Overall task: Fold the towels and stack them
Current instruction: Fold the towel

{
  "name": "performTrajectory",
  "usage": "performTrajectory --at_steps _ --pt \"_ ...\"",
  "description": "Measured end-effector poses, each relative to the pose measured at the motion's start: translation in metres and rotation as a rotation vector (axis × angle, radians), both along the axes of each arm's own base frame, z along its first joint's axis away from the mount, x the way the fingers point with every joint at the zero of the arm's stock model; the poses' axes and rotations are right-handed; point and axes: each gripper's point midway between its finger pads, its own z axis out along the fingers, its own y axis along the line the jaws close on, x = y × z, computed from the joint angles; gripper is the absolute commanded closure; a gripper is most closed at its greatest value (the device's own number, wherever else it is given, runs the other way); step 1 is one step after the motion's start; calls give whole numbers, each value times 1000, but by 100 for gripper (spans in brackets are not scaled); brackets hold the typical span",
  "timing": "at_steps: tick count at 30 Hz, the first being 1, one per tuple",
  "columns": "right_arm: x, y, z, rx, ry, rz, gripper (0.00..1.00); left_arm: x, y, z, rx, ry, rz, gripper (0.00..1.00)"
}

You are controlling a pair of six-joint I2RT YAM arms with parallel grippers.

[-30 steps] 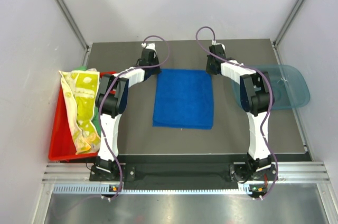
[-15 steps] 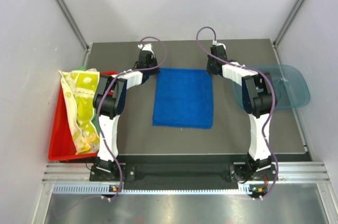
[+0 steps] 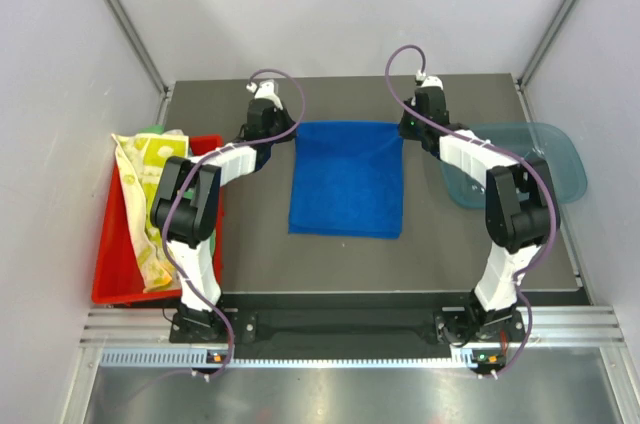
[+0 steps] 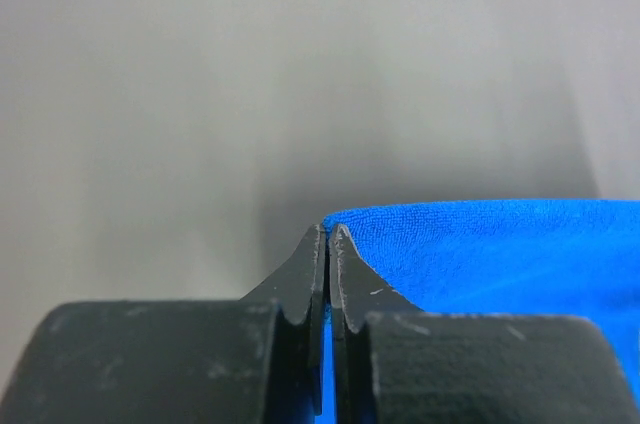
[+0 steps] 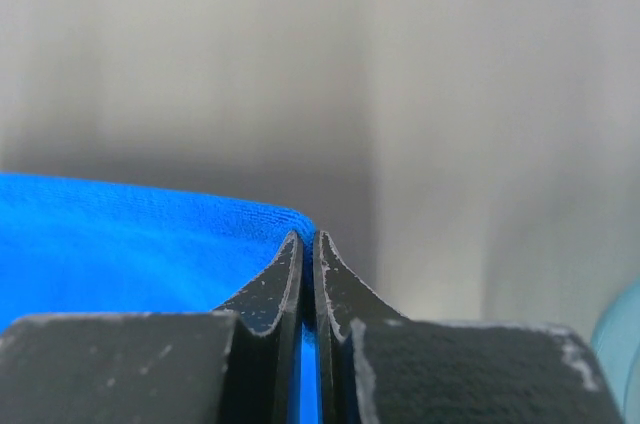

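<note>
A royal blue towel (image 3: 347,180) lies spread on the dark table, its far edge lifted. My left gripper (image 3: 283,131) is shut on its far left corner; in the left wrist view the gripper (image 4: 328,232) pinches blue cloth (image 4: 500,254). My right gripper (image 3: 404,128) is shut on the far right corner; in the right wrist view the gripper (image 5: 308,238) holds the cloth (image 5: 120,244). The pale yellow crocodile-print towel (image 3: 155,199) lies crumpled in the red tray (image 3: 112,264), over a green towel (image 3: 184,234). The purple and white towels are out of view.
A translucent blue bin (image 3: 545,159) sits at the right of the table, close behind the right arm. The red tray stands at the table's left edge. Grey walls close in the far side.
Both grippers moved farther toward the back of the table with the towel's far corners, stretching the far edge; the towel's near edge slid slightly away from the arm bases.
</note>
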Motion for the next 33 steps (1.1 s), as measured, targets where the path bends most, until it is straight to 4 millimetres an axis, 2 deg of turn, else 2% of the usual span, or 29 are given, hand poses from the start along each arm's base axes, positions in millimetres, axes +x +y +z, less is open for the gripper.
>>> performTrajectory --at_steps 8,15,25,33 --pt "-53 4 -27 9 60 36 100 -59 8 -23 -42 81 -10 100" --pt "-97 9 -28 17 60 65 100 -103 11 -16 -69 83 -20 100" --pt "-147 10 -43 24 78 76 100 -151 7 -16 -79 83 -47 100" --pt "-174 8 -38 40 50 74 100 -183 3 -19 -61 72 -57 100"
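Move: Each gripper already holds a far corner of the blue towel, some 9 cm above the table. The towel's near-left corner lies about 29 cm back from the left gripper, 1 cm to its left; the near-right corner about 29 cm back and level sideways from the right one. The red bin's middle is roughly 40 cm left and 26 back of the left gripper, the teal box's 32 cm right and 9 back of the right one. Keep both grippers shut on the towel's raised far corners and draw them straight back together, about 18 cm, carrying that edge over the lying part towards the near edge. Let the left sink some 2 cm and the right about 4 early on, fingers still pointing forward and barely tipping, so the edge travels above the lower layer. ##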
